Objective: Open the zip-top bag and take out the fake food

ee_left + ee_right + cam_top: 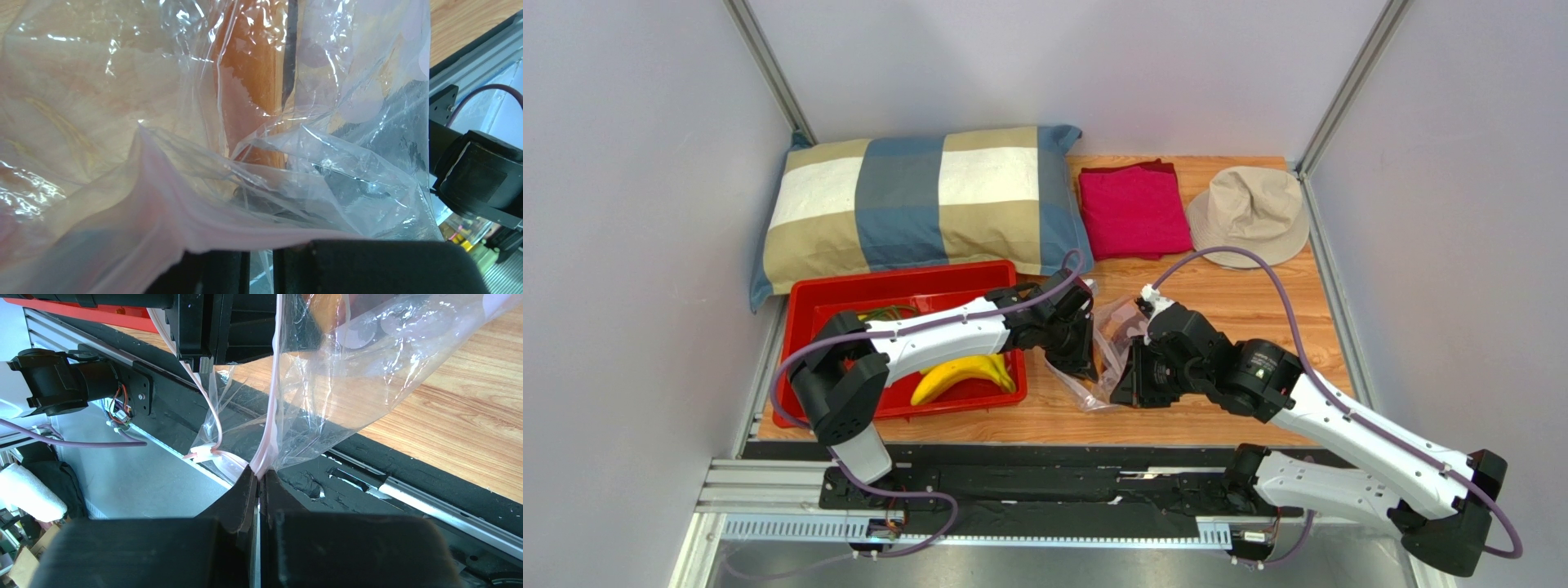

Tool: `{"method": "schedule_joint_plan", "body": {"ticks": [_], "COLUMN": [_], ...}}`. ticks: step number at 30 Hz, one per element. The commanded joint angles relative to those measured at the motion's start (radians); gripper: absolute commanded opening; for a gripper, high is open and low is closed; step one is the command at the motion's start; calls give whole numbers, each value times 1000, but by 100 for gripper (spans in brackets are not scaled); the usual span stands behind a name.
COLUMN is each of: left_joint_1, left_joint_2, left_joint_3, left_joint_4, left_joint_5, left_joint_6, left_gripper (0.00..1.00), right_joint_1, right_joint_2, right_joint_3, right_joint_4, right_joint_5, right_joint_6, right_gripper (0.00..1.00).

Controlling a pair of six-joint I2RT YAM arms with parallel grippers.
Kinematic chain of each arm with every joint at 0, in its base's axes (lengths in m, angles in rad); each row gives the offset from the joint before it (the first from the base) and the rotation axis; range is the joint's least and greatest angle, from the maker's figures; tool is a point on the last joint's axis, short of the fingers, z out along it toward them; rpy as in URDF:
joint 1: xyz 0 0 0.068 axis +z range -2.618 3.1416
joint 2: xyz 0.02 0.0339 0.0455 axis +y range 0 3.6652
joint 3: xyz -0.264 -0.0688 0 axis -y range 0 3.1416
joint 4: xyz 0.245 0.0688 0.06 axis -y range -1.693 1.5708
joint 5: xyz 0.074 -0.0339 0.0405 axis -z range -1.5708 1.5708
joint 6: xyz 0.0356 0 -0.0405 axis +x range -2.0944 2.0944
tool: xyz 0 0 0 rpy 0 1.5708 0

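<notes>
The clear zip-top bag (1102,333) hangs between my two grippers over the wooden table. My right gripper (258,474) is shut on the pink zip strip (268,447) at one side of the mouth. Its place in the top view is (1127,374). My left gripper (1071,349) reaches in from the left. Its jaws stand almost together on the bag's film (123,92), their tips hidden under the pink strip (184,220). A long orange piece of fake food (248,79) lies inside the bag. Yellow bananas (959,376) lie in the red tray (891,290).
A checked pillow (916,202) lies behind the tray. A folded red cloth (1133,211) and a beige hat (1250,211) sit at the back right. The black rail (1038,484) runs along the near edge of the table.
</notes>
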Motion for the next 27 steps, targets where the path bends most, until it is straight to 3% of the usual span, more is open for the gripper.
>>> {"method": "schedule_joint_plan", "body": {"ticks": [1,2,6,20,23,27], "left_joint_1": [8,8,8,8,8,9], "left_joint_2": [-25,-25,-26,-51,-52,-54], "left_joint_3": [23,26,31,28,28,23], "left_joint_4": [5,0,-7,-4,-1,7], "left_joint_5": [-66,-67,-84,-112,-109,-115], "left_joint_6": [24,24,22,11,14,14], "left_gripper": [17,27,36,32,39,39], "right_joint_1": [5,5,5,5,5,5], "right_joint_2": [-28,-30,-33,-30,-30,-31], "right_joint_3": [7,7,4,10,12,13], "right_joint_4": [-6,-6,-8,-14,-17,-17], "right_joint_5": [-35,-36,-38,-45,-45,-47], "right_joint_6": [-7,-7,-10,-27,-30,-33], "right_gripper": [0,0,0,0,0,0]}}
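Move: Below the left hand, in the zip-top bag, the carrot lies roughly 6 cm lower, about 3 cm ahead and 3 cm to the right. The pinched bag rim is some 5 cm right, 4 cm back and 7 cm above that hand; the nearest banana in the red tray is about 21 cm left, level ahead and 7 cm lower. From the right hand the carrot is about 6 cm ahead, 3 cm left and 13 cm down. Spreading its fingers from nearly shut to over a third open, the left hand stays almost in place inside the bag's mouth above the carrot, dipping very slightly and then easing up, under 1 cm in all. The right hand keeps its shut pinch on the bag rim and holds still. ##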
